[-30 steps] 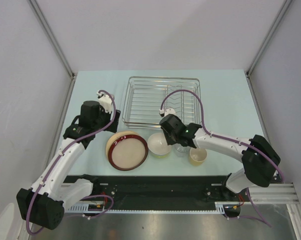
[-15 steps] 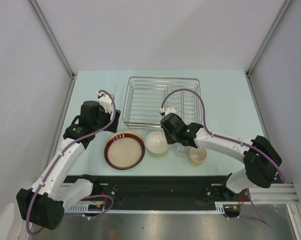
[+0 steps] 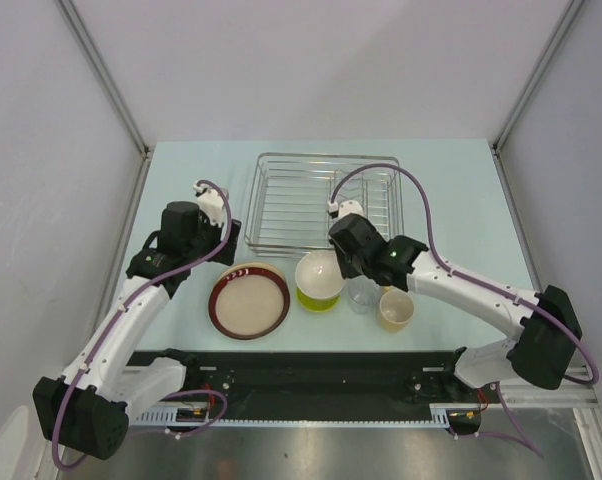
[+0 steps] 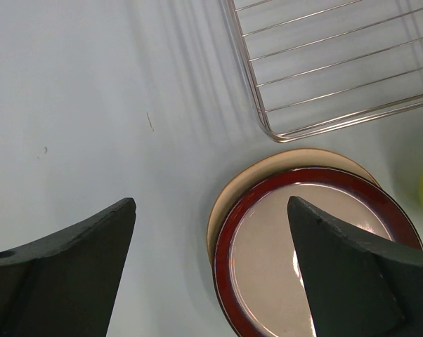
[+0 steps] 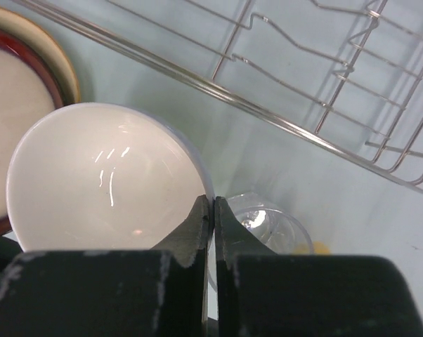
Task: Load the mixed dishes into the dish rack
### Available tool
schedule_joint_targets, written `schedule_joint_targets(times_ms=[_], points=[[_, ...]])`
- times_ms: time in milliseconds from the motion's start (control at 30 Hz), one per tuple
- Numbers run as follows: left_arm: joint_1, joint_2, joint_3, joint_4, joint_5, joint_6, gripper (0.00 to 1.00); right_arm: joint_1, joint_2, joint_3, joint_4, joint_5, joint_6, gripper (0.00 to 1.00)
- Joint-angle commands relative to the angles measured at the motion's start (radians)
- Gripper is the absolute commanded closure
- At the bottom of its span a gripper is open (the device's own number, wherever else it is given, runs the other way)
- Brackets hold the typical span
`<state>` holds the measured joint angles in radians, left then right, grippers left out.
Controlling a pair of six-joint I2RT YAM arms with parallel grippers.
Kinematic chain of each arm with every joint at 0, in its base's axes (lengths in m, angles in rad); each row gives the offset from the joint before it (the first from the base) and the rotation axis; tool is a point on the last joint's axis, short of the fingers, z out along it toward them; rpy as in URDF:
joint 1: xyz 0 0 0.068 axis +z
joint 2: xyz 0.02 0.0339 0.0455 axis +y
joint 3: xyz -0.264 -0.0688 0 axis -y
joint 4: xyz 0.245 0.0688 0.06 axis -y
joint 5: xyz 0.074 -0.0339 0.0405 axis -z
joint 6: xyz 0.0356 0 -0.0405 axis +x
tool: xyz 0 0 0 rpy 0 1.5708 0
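My right gripper (image 3: pixel 341 266) (image 5: pixel 212 203) is shut on the right rim of the white bowl (image 3: pixel 319 275) (image 5: pixel 106 175). The bowl is tilted off the table, and a separate yellow-green bowl shows beneath it. The clear glass (image 3: pixel 362 295) (image 5: pixel 271 225) stands just right of it, and the yellowish cup (image 3: pixel 396 310) is beside that. The dark-red-rimmed plate (image 3: pixel 249 303) (image 4: pixel 317 246) lies on a beige plate (image 3: pixel 243 266) (image 4: pixel 296 156). My left gripper (image 3: pixel 229 240) (image 4: pixel 211 203) hangs open above the plates' left edge, holding nothing. The dish rack (image 3: pixel 326 200) (image 4: pixel 338 70) (image 5: pixel 303 105) holds no dishes.
The rack's near wire edge runs just behind the bowl and glass. Upright tines stand in the rack's right half (image 5: pixel 380 42). Bare pale table (image 4: pixel 92 105) stretches left of the rack and plates. Grey walls enclose the table on three sides.
My right gripper has shut on the bowl's rim and raised it, tilting it and carrying it slightly right and toward the rack. The left arm has not moved.
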<state>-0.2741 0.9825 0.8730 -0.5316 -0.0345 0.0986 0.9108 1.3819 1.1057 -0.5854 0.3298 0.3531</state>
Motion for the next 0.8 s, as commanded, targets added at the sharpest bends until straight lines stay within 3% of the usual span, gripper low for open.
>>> schedule_joint_targets(times_ms=[0, 167, 433, 567, 700, 767], points=[[0.009, -0.018, -0.009, 0.042, -0.005, 0.013, 0.05, 0.007, -0.049, 0.135, -0.020, 0.052, -0.026, 1.00], [0.010, -0.021, -0.019, 0.051, -0.007, 0.018, 0.05, -0.021, -0.031, 0.287, -0.091, 0.178, -0.097, 1.00], [0.012, -0.031, -0.031, 0.061, -0.004, 0.024, 0.05, -0.211, 0.110, 0.551, -0.140, 0.376, -0.203, 1.00], [0.015, -0.034, -0.045, 0.068, -0.004, 0.035, 0.05, -0.263, 0.242, 0.651, -0.136, 0.491, -0.287, 1.00], [0.018, -0.019, -0.055, 0.100, -0.002, 0.024, 0.05, -0.270, 0.383, 0.758, -0.114, 0.742, -0.396, 1.00], [0.019, -0.002, -0.049, 0.139, 0.002, 0.026, 0.05, -0.270, 0.442, 0.819, -0.096, 0.796, -0.437, 1.00]])
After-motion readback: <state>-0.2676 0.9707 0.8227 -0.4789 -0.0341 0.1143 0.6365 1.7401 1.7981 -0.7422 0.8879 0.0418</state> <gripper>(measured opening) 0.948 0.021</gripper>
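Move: The white bowl is already in my right fingers, pinched by its right rim. From this hand the dish rack's middle lies about 22 cm ahead, 4 cm to the left and 11 cm below. The green bowl sits level with the hand, 6 cm to its left and 11 cm below; the glass stands 1 cm ahead, some 6 cm to the right and 10 cm down. From my left hand the rack's middle is roughly 19 cm ahead, 22 cm right and 14 cm below. Keeping my pinch on the white bowl's rim, I first lift it nearly straight up away from the green bowl, then sweep it forward and to the right towards the rack, about 17 cm out and 15 cm higher overall, easing down slightly at the end. On the way my wrist turns clockwise some 30 degrees, raises the fingertips and rolls its left side down. ##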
